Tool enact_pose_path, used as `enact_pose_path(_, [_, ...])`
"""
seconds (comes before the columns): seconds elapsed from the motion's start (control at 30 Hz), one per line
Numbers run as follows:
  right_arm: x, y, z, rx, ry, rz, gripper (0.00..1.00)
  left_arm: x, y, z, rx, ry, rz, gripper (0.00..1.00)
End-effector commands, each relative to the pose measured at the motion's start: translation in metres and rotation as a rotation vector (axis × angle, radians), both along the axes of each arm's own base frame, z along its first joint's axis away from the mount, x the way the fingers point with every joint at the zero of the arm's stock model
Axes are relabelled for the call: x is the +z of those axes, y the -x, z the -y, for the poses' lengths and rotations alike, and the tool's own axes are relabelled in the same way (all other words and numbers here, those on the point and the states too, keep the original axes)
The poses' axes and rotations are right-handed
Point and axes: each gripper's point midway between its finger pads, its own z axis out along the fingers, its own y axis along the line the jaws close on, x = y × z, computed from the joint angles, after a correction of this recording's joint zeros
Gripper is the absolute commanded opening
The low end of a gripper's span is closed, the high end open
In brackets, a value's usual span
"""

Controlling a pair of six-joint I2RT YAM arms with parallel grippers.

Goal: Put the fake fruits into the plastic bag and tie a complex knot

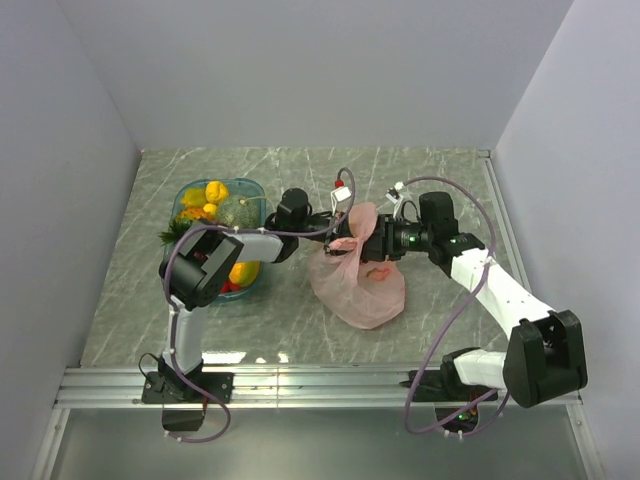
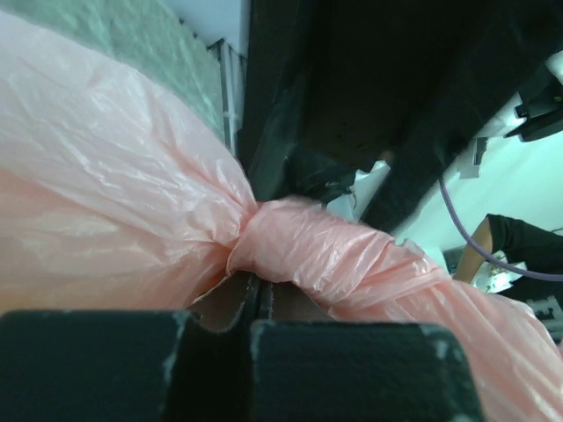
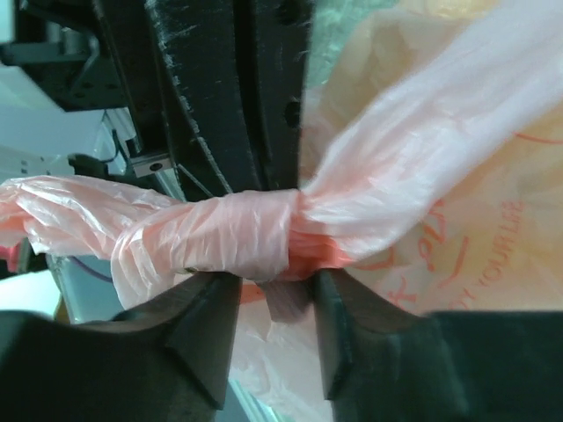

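The pink plastic bag (image 1: 362, 288) lies mid-table, its neck twisted into a knot (image 1: 347, 242) between both grippers. My left gripper (image 1: 330, 236) is shut, its tips (image 2: 255, 286) right under the twisted plastic (image 2: 308, 242) and seemingly pinching it. My right gripper (image 3: 274, 290) faces it from the other side. Its jaws stand apart just below the knot (image 3: 237, 233), with a small flap of pink plastic between them. Fake fruits (image 1: 215, 192), yellow, orange and green, sit in the teal tray (image 1: 256, 186). The bag's contents are hidden.
The tray stands left of the bag, partly under the left arm (image 1: 205, 265). Grey walls close the table on three sides. A metal rail (image 1: 320, 385) runs along the near edge. Purple cables (image 1: 470, 290) loop off both arms.
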Motion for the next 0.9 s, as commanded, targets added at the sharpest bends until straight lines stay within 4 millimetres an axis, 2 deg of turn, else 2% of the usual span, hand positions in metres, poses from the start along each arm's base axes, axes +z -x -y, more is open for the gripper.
enact_pose_path(0.0, [0.013,0.001,-0.009,0.041,-0.01,0.101,0.53,0.02,0.009,0.007,-0.021,0.114,0.058,0.01])
enact_pose_path(0.03, [0.003,0.005,-0.005,0.036,0.017,0.071,0.6,0.025,0.009,0.007,-0.023,0.117,0.013,0.0])
enact_pose_path(0.13, [-0.001,0.011,0.0,0.041,0.05,0.068,0.69,0.033,0.01,0.006,-0.022,0.157,0.006,0.0])
enact_pose_path(0.3, [0.002,0.003,-0.009,0.029,-0.011,0.05,0.7,0.04,0.016,0.007,-0.038,0.19,0.029,0.0])
enact_pose_path(0.43, [0.009,-0.012,-0.027,0.053,-0.091,0.035,0.7,0.041,0.017,0.013,-0.026,0.199,0.04,0.01])
enact_pose_path(0.5, [0.007,-0.011,-0.032,0.055,-0.119,-0.023,0.7,0.039,0.018,0.015,-0.027,0.199,0.039,0.0])
enact_pose_path(0.57, [0.009,-0.015,-0.036,0.062,-0.147,-0.006,0.71,0.033,0.016,0.02,-0.023,0.177,0.031,0.01])
enact_pose_path(0.73, [0.009,-0.015,-0.039,0.066,-0.172,-0.014,0.73,0.023,0.017,0.029,-0.022,0.148,0.03,0.01])
enact_pose_path(0.87, [0.005,-0.009,-0.033,0.084,-0.11,-0.01,0.73,0.014,0.01,0.032,0.004,0.111,0.022,0.0])
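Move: The right hand, jaws part open and pointing left and somewhat down, has the bag's twisted neck about 4 cm to its left and about level fore and aft and in height. The bag's loose tail stands some 3 cm left, 3 cm ahead and 5 cm above this hand; the fruit-filled bag body lies roughly 11 cm back, 4 cm left and 10 cm below. The left hand already pinches the neck, about 1 cm to its right, level otherwise. The right hand opens its jaws from under half to roughly three-quarters and, after a slight shift back, goes left about 3 cm with a turn of some 10 degrees, bringing the spread fingers around the pinched neck and the left fingertips. Against it the left hand keeps its shut pinch on the neck, lifting about 2 cm and then sinking most of that again while it eases some 1.5 cm to the right. ##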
